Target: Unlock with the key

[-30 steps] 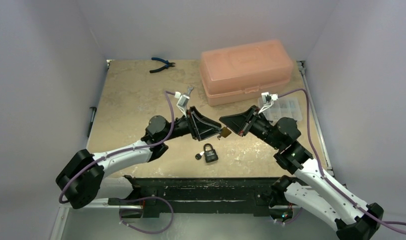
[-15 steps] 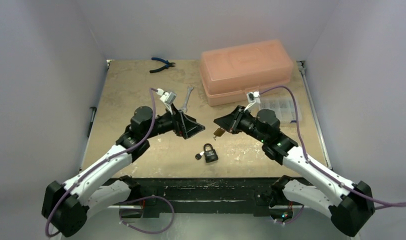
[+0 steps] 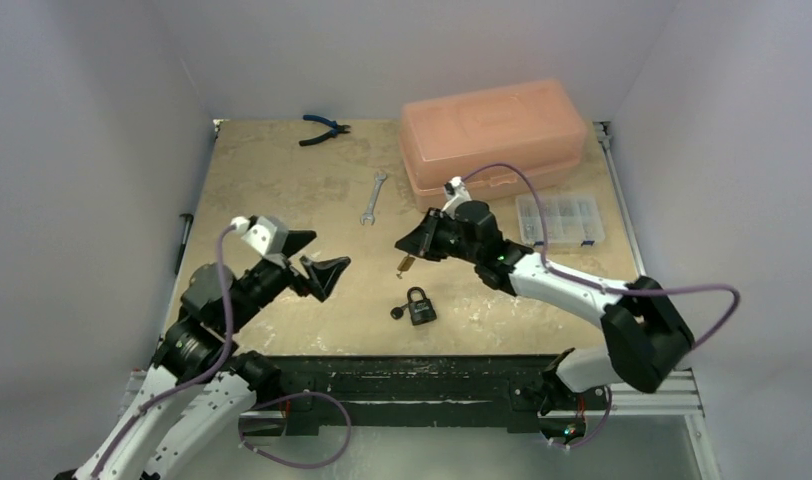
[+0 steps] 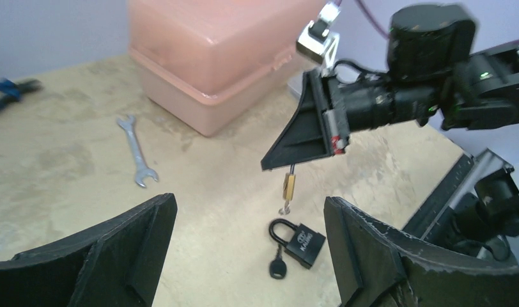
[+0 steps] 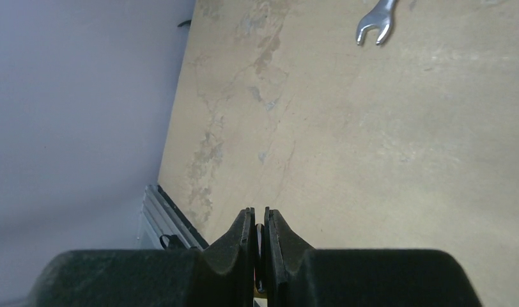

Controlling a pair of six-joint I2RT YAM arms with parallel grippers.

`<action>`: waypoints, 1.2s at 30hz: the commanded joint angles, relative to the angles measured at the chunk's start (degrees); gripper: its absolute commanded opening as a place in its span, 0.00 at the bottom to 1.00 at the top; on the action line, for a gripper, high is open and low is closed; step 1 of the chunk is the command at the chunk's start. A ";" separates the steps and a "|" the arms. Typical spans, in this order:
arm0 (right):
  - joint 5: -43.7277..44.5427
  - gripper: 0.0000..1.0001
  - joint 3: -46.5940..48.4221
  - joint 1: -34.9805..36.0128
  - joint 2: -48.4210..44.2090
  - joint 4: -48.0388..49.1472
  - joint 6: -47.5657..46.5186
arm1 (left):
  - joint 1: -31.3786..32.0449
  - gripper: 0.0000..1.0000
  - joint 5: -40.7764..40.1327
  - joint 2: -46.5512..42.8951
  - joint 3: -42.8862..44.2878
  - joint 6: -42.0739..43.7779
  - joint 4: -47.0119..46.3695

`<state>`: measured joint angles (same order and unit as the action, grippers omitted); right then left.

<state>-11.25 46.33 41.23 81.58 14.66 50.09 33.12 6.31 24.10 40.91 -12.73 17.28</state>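
A small brass padlock (image 4: 287,187) hangs by its thin dark shackle from my right gripper (image 4: 295,160), which is shut on the shackle. A small silver piece, seemingly a key (image 4: 284,208), sticks out of the padlock's lower end. In the top view the right gripper (image 3: 416,250) holds the padlock (image 3: 406,264) just above mid-table. Below it a black padlock (image 3: 419,305) lies flat, with a black-headed key (image 3: 396,312) by its shackle. My left gripper (image 3: 317,258) stands open and empty to the left. The right wrist view shows shut fingers (image 5: 244,233) with a dark sliver between them.
A pink plastic box (image 3: 492,135) stands at the back right, with a clear compartment case (image 3: 560,218) in front of it. A silver wrench (image 3: 372,197) lies mid-table, and blue-handled pliers (image 3: 322,127) lie at the far edge.
My left gripper has opened, come off the brass padlock and drawn back to the left. The right gripper has carried the padlock to the left, above the black padlock.
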 commanded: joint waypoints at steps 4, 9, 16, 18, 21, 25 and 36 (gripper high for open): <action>-1.80 0.00 11.95 3.05 13.02 7.60 1.68 | -0.19 0.96 -4.23 -12.76 -4.61 1.00 2.57; -3.48 0.00 19.43 4.99 22.37 7.61 0.72 | -0.30 0.96 -6.00 -16.25 -4.92 3.05 4.50; -4.47 0.00 27.77 6.17 33.67 6.49 1.97 | -0.32 0.96 -8.20 -15.75 -4.33 3.84 5.84; -3.47 0.00 30.38 6.46 36.15 3.65 2.16 | -0.31 0.96 -8.28 -15.74 -4.39 4.01 5.84; -1.69 0.00 34.39 6.83 39.46 -0.74 2.01 | -0.32 0.96 -8.17 -15.83 -4.49 4.02 5.79; -0.33 0.00 37.29 7.02 43.00 -2.56 1.77 | -0.34 0.96 -8.08 -15.69 -4.69 4.08 5.75; -0.66 0.00 46.01 7.02 51.09 -2.98 1.08 | -0.31 0.96 -7.45 -15.28 -4.96 4.38 5.50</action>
<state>-11.40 88.44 47.99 131.09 13.17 51.53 33.10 -0.91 8.23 36.10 -9.34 23.68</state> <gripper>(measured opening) 0.134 0.963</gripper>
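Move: The right hand holds the brass padlock and takes it to a bare patch of table about 16 cm to its left, 8 cm ahead and some 17 cm below. The wrench lies about 26 cm ahead and 6 cm left of that hand. The black padlock is about 5 cm back and 4 cm right, with its key fob about 8 cm back and 1 cm left. From the left hand the patch is some 17 cm ahead, 3 cm left and 30 cm below. Leftward first, with some forward reach, the right hand carries the brass padlock away from the black one, about 16 cm left and 8 cm forward in all. It sinks about 12 cm, most steeply midway, towards the bare table short of the wrench, and keeps its shut grip. The empty left hand, already wide open, backs off about 5 cm to its left and slightly back, then stays. ##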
